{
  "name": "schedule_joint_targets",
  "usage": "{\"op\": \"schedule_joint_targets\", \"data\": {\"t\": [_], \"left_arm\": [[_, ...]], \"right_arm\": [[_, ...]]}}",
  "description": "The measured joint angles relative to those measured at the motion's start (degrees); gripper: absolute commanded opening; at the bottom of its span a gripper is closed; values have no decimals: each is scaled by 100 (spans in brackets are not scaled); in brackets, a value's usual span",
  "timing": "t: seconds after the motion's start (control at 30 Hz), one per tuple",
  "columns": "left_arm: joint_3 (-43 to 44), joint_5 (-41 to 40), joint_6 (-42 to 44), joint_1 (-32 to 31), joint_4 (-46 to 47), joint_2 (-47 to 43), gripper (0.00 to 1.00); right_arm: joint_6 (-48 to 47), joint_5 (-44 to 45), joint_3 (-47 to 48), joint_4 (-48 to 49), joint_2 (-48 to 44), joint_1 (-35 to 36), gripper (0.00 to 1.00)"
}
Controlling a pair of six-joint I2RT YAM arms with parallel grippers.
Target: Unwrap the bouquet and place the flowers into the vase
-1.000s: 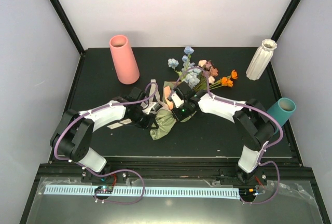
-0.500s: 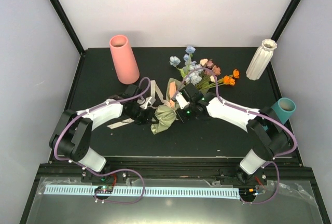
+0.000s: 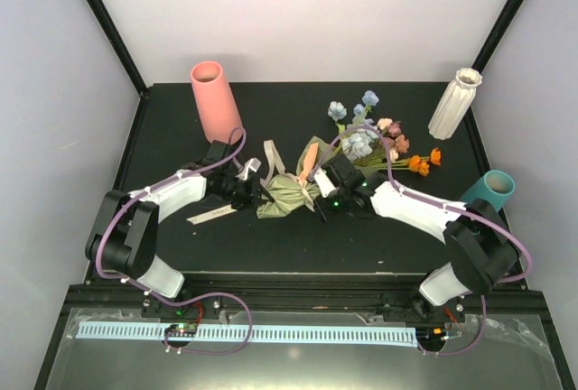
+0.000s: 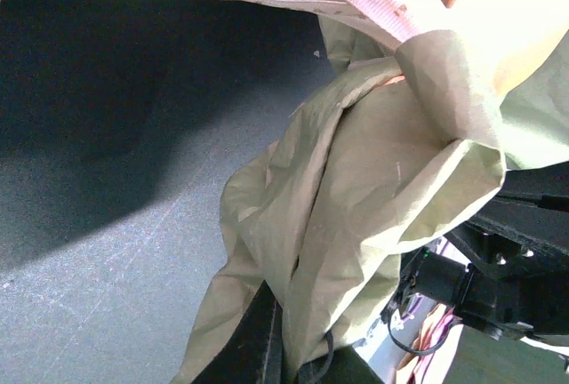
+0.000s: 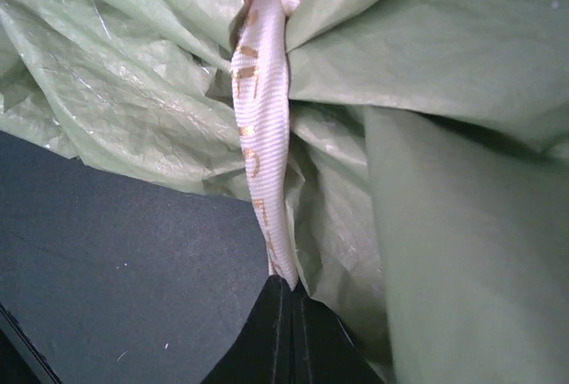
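Observation:
The bouquet lies on its side mid-table, its olive-green paper wrap [image 3: 287, 197] stretched between both grippers. The flowers [image 3: 366, 142], blue, pink and orange, fan out to the right of the wrap. My left gripper [image 3: 260, 196] is shut on a fold of the wrap [image 4: 356, 224], which is pinched between its jaws [image 4: 283, 348]. My right gripper [image 3: 318, 193] is shut on the end of the pale pink ribbon [image 5: 262, 135] that crosses the wrap [image 5: 427, 91], jaws closed tight [image 5: 286, 288]. The vase [image 3: 454, 103], white and ribbed, stands at the far right, well away from both grippers.
A pink cylinder vase [image 3: 215, 101] stands at the back left, close behind my left arm. A teal cylinder vase [image 3: 492, 193] sits at the right edge beside my right arm. A loose ribbon strip [image 3: 214, 214] lies on the black mat [image 3: 181, 137] by my left gripper.
The bouquet has swung and shifted right, so the flowers now lie nearer the white vase. The wrap is drawn out flatter between the grippers. The right gripper closed fully on the ribbon.

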Motion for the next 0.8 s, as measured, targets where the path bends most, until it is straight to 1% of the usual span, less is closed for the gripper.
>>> {"op": "schedule_joint_targets", "data": {"t": [0.07, 0.13, 0.2, 0.27, 0.37, 0.5, 0.6, 0.8], "left_arm": [[13, 17, 136, 0, -35, 24, 2], [26, 17, 358, -4, -109, 31, 2], [59, -44, 656, -15, -227, 33, 1], [101, -116, 992, -61, -387, 33, 2], [109, -245, 1357, -184, -590, 33, 2], [107, -356, 1615, -352, -734, 33, 2], [79, -409, 1683, -426, -743, 33, 2], [66, -461, 1746, -457, -752, 33, 2]], "right_arm": [[7, 7, -9, -20, -42, 0, 10], [20, 11, 11, -76, -57, 0, 20], [7, 9, 74, -271, -57, 0, 25], [39, -2, 179, -433, -55, 0, 28], [22, -33, 621, -640, -11, 0, 35], [33, -107, 1257, -662, 197, 0, 37], [31, -166, 1565, -680, 420, 0, 37], [28, -157, 1746, -850, 975, 0, 37]]}}
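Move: The right hand's shut fingers still hold a ribbon tail; the ribbon knot at the wrapper's waist lies about 8 cm ahead of it, 3 cm to its left and roughly level. The peach paper is some 13 cm ahead and 2 cm left, and the blue flowers about 19 cm ahead and 9 cm right. The left hand pinches the wrapper's gathered bottom, with the knot about 9 cm to its right, 5 cm ahead and a little below. The right fingers let go of the ribbon tail, opening to about a third; the hand lifts some 6 cm while swinging forward and left about 5 cm towards the knot, then sinks 3 cm over the ribbon, fingers still parted. Meanwhile the left hand keeps its pinch on the wrapper's bottom, drawing it back 3 cm and slightly down while turning about 15 degrees clockwise. ##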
